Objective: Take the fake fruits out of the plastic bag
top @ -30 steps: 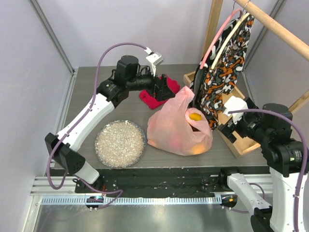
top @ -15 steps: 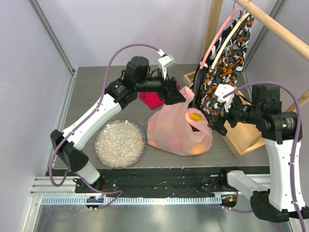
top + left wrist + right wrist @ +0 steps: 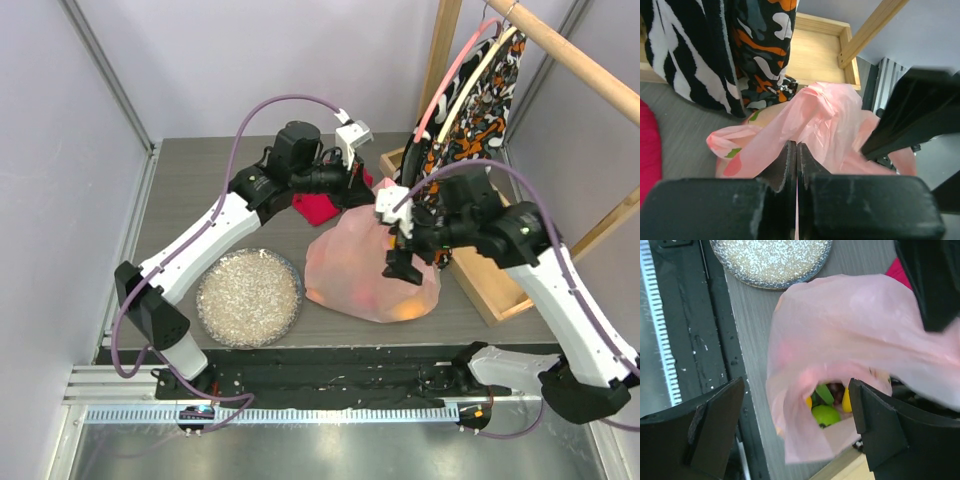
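The pale pink plastic bag (image 3: 350,270) stands on the table with its top pulled up. My left gripper (image 3: 372,193) is shut on the bag's upper edge; in the left wrist view the jaws (image 3: 797,150) pinch pink film (image 3: 830,120). My right gripper (image 3: 402,250) is open and hovers over the bag's mouth. In the right wrist view its fingers (image 3: 797,405) straddle the opening of the bag (image 3: 850,325). Inside are a green apple (image 3: 825,415), a yellow fruit (image 3: 846,400) and something dark. An orange shape (image 3: 410,308) shows through the bag's lower right.
A round glittery plate (image 3: 249,297) lies left of the bag, also in the right wrist view (image 3: 772,257). A folded red cloth (image 3: 315,208) lies behind the bag. A wooden rack base (image 3: 490,285) with a hanging patterned cloth (image 3: 470,150) stands right.
My left gripper moved right to the bag's top and shut on it. My right arm swung left from the rack to above the bag's mouth, covering the yellow-orange fruit seen before.
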Tool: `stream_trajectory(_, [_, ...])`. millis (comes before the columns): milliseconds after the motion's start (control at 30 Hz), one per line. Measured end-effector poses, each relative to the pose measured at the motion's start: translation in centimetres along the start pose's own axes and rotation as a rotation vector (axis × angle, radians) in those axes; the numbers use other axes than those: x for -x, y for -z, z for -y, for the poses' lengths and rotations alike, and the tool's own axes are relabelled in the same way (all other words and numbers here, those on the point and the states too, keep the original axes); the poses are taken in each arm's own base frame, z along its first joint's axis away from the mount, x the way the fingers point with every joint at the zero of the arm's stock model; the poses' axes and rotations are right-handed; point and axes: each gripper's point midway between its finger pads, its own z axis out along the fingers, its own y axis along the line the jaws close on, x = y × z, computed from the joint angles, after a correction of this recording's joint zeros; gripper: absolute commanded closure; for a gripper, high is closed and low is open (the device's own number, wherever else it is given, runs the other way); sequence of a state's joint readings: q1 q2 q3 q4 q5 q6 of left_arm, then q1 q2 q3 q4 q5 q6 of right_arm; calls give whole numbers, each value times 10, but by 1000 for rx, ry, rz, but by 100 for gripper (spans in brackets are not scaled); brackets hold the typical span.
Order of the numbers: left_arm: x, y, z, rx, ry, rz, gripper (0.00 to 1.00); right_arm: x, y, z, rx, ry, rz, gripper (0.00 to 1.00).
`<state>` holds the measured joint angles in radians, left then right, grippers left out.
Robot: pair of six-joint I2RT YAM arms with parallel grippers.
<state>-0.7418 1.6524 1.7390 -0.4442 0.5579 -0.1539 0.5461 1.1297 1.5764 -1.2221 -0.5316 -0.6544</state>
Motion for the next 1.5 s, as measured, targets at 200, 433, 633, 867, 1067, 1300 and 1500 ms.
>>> stream_trajectory(200, [-3, 7, -16, 60, 7, -5, 100, -25, -46, 9, -74, 18, -98, 22])
stream_trajectory(433, [-16, 64, -88, 247, 130, 15, 100, -14, -46, 62, -363, -29, -54, 66])
stream_trajectory(633, [-19, 108, -133, 380, 209, 58, 100, 6, -64, 98, -458, -66, -30, 99])
stream_trajectory(867, [24, 194, -212, 615, 276, 218, 100, 105, -147, 208, -566, -93, 124, 99])
stream_trajectory(1067, [116, 276, -262, 773, 137, 419, 100, 180, -208, 313, -718, -65, 384, 99])
stream_trajectory(1300, [149, 298, -245, 764, 101, 514, 27, 207, -203, 325, -736, -33, 568, 99])
stream_trajectory(1500, [72, 262, -209, 668, 288, 390, 19, 218, -180, 309, -702, -75, 626, 99])
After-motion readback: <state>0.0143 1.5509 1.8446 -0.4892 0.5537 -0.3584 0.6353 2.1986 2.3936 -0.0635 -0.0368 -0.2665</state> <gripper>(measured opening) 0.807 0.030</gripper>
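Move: The left fingers are already nearly shut on the top of the pink plastic bag, whose middle lies about 13 cm back of that hand, 2 cm to its right and 14 cm below; the red cloth is some 3 cm ahead, 8 cm left and 21 cm down. For the open right hand, the bag's middle is roughly 3 cm back, 3 cm left and 12 cm below, with the patterned clothes about 8 cm ahead and 12 cm right. Keeping its pinch, the left hand hauls the bag some 30 cm left and 20 cm forward, rising late and swinging about 50 degrees counter-clockwise, then lets go and draws back and down. The right hand dips forward into the bag's plastic, closes on it, and sweeps it forward about 35 cm and leftward, rising as it goes. ##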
